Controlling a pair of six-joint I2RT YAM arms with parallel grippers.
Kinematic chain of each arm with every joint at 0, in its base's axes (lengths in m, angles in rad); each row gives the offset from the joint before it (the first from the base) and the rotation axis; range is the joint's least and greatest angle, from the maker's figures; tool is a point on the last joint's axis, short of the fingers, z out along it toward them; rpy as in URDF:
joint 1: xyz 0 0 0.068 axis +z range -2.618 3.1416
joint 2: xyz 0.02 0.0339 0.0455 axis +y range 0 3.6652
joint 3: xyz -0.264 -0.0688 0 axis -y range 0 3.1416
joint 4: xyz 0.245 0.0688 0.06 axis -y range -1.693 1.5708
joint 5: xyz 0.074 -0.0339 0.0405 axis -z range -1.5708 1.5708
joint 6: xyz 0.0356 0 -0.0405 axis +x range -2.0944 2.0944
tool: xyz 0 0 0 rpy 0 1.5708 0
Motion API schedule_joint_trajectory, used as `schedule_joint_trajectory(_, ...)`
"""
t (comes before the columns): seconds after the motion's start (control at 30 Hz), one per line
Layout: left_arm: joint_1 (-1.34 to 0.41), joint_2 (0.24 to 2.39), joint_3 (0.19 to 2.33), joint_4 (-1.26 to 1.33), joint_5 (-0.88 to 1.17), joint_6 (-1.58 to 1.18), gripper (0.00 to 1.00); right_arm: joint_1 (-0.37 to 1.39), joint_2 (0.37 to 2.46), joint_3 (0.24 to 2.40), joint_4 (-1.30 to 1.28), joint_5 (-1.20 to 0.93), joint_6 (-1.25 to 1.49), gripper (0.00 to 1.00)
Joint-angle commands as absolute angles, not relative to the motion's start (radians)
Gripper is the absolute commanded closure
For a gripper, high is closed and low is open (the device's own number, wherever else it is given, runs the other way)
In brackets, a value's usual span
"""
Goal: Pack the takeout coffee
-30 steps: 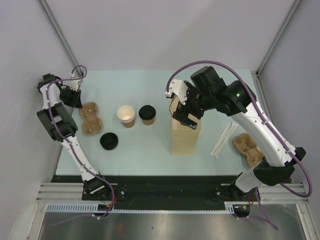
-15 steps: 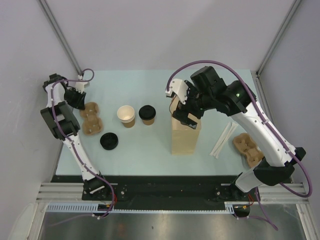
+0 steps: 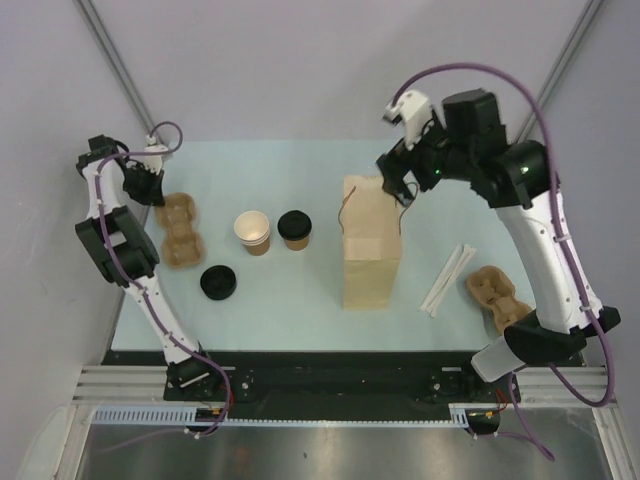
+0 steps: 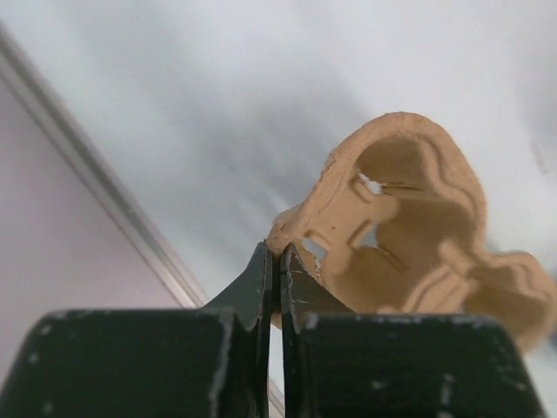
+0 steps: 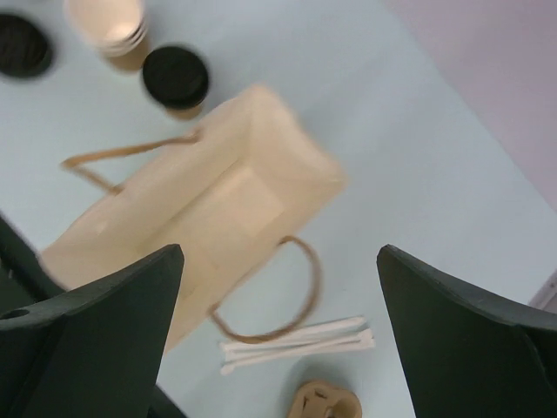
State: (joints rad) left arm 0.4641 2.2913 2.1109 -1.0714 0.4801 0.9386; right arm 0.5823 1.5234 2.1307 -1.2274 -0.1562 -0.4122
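Takeout coffee cups stand at mid-table: one with a black lid (image 3: pixel 294 228) (image 5: pixel 175 78) and a stack of open ones, white inside (image 3: pixel 252 230) (image 5: pixel 109 22). A loose black lid (image 3: pixel 218 282) (image 5: pixel 19 43) lies nearer the front. My left gripper (image 3: pixel 154 194) (image 4: pixel 277 254) is shut on the rim of a brown pulp cup tray (image 3: pixel 181 233) (image 4: pixel 409 226) at the far left. The tall paper bag (image 3: pixel 370 245) (image 5: pixel 218 213) stands upright. My right gripper (image 3: pixel 398 180) (image 5: pixel 280 250) hangs open above and behind it, holding nothing.
White wrapped straws (image 3: pixel 447 278) (image 5: pixel 296 344) lie right of the bag. A second pulp tray (image 3: pixel 497 296) (image 5: pixel 326 405) sits near the right front corner. Metal frame posts rise at the table's back corners. The bag's string handles (image 5: pixel 300 287) droop outward.
My left gripper has closed onto the tray's rim. My right gripper has lifted away from the bag's mouth, up and to the back right, still open.
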Motion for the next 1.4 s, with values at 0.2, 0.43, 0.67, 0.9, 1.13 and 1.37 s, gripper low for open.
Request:
schedule_joint_trajectory(0.2,0.422,1.866,1.956,-0.948,0.621,0.620,1.00,0.232,1.580,2.304,-1.048,-0.374,-0.215,0.00)
schedule_joint_trajectory(0.43,0.286,1.639,1.899,-0.907,0.640,0.491,1.00,0.156,1.693,2.338,-1.061,-0.472,-0.353,0.01)
schedule_joint_trajectory(0.67,0.052,1.508,2.080,-0.896,0.569,0.312,1.00,0.220,1.730,2.467,-1.154,-0.638,-0.437,0.04)
schedule_joint_trajectory(0.9,-0.264,1.419,2.126,-0.807,0.348,0.221,1.00,0.504,1.565,2.312,-0.952,-0.548,-0.370,0.14)
schedule_joint_trajectory(1.13,-0.344,1.405,2.157,-0.760,0.317,0.192,1.00,0.629,1.580,2.286,-0.749,-0.463,-0.126,0.30)
schedule_joint_trajectory(1.37,-0.344,1.335,2.079,-0.689,0.373,0.219,1.00,0.729,1.637,2.332,-0.684,-0.423,-0.077,0.33)
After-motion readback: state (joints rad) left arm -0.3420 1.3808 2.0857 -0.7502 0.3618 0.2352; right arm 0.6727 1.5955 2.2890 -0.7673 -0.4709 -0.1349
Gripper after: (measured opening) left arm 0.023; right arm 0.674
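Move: The left hand already pinches the far end of the brown carrier; the paper bag it heads for is about 63 cm right, 18 cm back. On the way, the white cup stack sits some 31 cm right, the lidded cup 43 cm right, both 11 cm back. From the right hand, the carrier lies about 60 cm left, 8 cm ahead, 34 cm below; the bag is 8 cm left, roughly level fore-and-aft, its middle 27 cm below. Left hand hoists the still-pinched carrier some 45 cm, swinging right; right hand, narrowing, loops up-left towards it. ##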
